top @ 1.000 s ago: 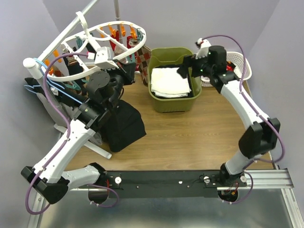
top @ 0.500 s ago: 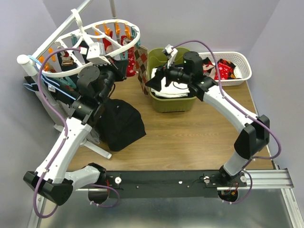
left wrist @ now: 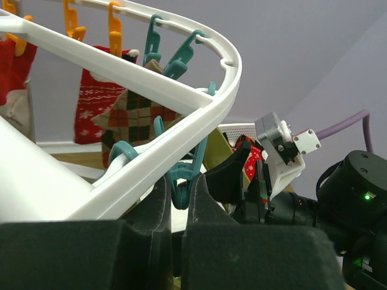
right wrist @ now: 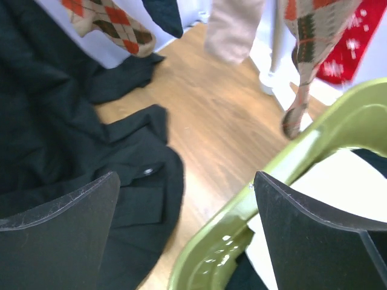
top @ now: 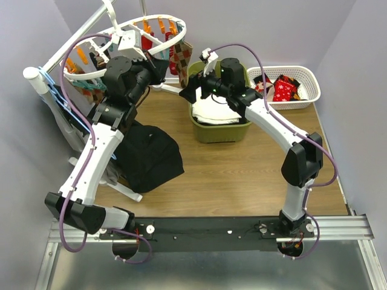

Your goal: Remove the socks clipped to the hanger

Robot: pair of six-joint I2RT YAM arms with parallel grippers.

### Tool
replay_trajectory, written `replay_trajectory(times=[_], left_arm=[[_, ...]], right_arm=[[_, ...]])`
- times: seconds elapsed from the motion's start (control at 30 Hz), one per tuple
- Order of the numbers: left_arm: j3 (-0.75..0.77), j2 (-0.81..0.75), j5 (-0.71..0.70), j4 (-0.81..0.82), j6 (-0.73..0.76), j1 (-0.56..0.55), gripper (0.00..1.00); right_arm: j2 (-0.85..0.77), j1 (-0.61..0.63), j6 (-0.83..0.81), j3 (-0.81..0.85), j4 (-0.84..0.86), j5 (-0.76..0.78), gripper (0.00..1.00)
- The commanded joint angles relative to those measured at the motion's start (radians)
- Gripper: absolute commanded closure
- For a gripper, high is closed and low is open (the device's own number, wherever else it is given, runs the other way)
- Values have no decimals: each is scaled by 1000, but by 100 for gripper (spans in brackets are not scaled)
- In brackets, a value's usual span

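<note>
The hanger (top: 158, 26), a white oval frame, is tilted up at the back left with teal and orange clips under its rim (left wrist: 181, 124). My left gripper (top: 160, 67) sits just beneath the rim, shut on a teal clip (left wrist: 179, 196). Socks hang from other clips: an argyle sock (left wrist: 136, 118) and a red sock (left wrist: 97, 103). My right gripper (top: 186, 92) is open and empty, hovering over the left rim of the green bin (right wrist: 290, 169). Above it dangle an argyle sock (right wrist: 308, 36), a beige sock (right wrist: 233, 27) and a red sock (right wrist: 351, 48).
An olive bin (top: 221, 134) holds a folded white cloth (top: 217, 109). A white mesh basket (top: 290, 106) with red socks stands at the back right. A large black garment (top: 151, 160) lies on the table's left side, beside the white rack pole (top: 54, 90).
My right arm has swung left from the bin's right side to its left rim, staying open. The left arm has pushed back and up with the hanger, still shut.
</note>
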Motion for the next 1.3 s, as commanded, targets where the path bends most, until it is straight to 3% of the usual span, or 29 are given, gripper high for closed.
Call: replay_trajectory(times=[0.0, 0.27, 0.43, 0.63, 0.67, 0.7, 0.77, 0.87, 1.27], left_arm=[[-25, -25, 66, -20, 25, 19, 100], [-87, -72, 127, 1, 22, 28, 100], [-99, -90, 148, 0, 27, 34, 100], [-115, -113, 181, 5, 30, 46, 100], [-116, -116, 184, 5, 31, 46, 100], [-118, -124, 187, 5, 33, 48, 100], [-122, -131, 190, 5, 37, 54, 100], [-136, -145, 190, 6, 42, 65, 100], [-171, -128, 72, 9, -16, 164, 100]], right_arm=[[16, -2, -45, 43, -14, 145, 0], [1, -2, -32, -75, 241, 128, 0], [39, -2, 4, -69, 362, 134, 7], [120, -2, 7, 12, 388, 68, 42], [128, -2, 8, 21, 387, 73, 55], [136, -2, 10, 32, 381, 79, 58], [151, -2, 14, 58, 371, 93, 77], [153, -2, 25, 78, 359, 96, 97], [-51, 58, 87, -43, 223, 116, 99]])
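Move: The checkered sock hangs from teal clips on the hanger's near rim, its middle about 8 cm ahead of the open right hand, 1 cm left and 3 cm higher. From that hand, the red snowflake sock hangs roughly 12 cm ahead and 5 cm left, 3 cm up; the green bin lies 3 cm ahead, 11 cm right and 20 cm below. From the left hand, the checkered sock is some 9 cm ahead, 4 cm right and 9 cm down. The right hand reaches about 5 cm forward and a little left to the hanging checkered sock, fingers tipping up some 10 degrees, shuts on its lower part, then draws back about 2 cm while rising. The left hand, still pinching the teal clip at the hanger's rim, eases back and slightly down 3 cm, then swings left. ##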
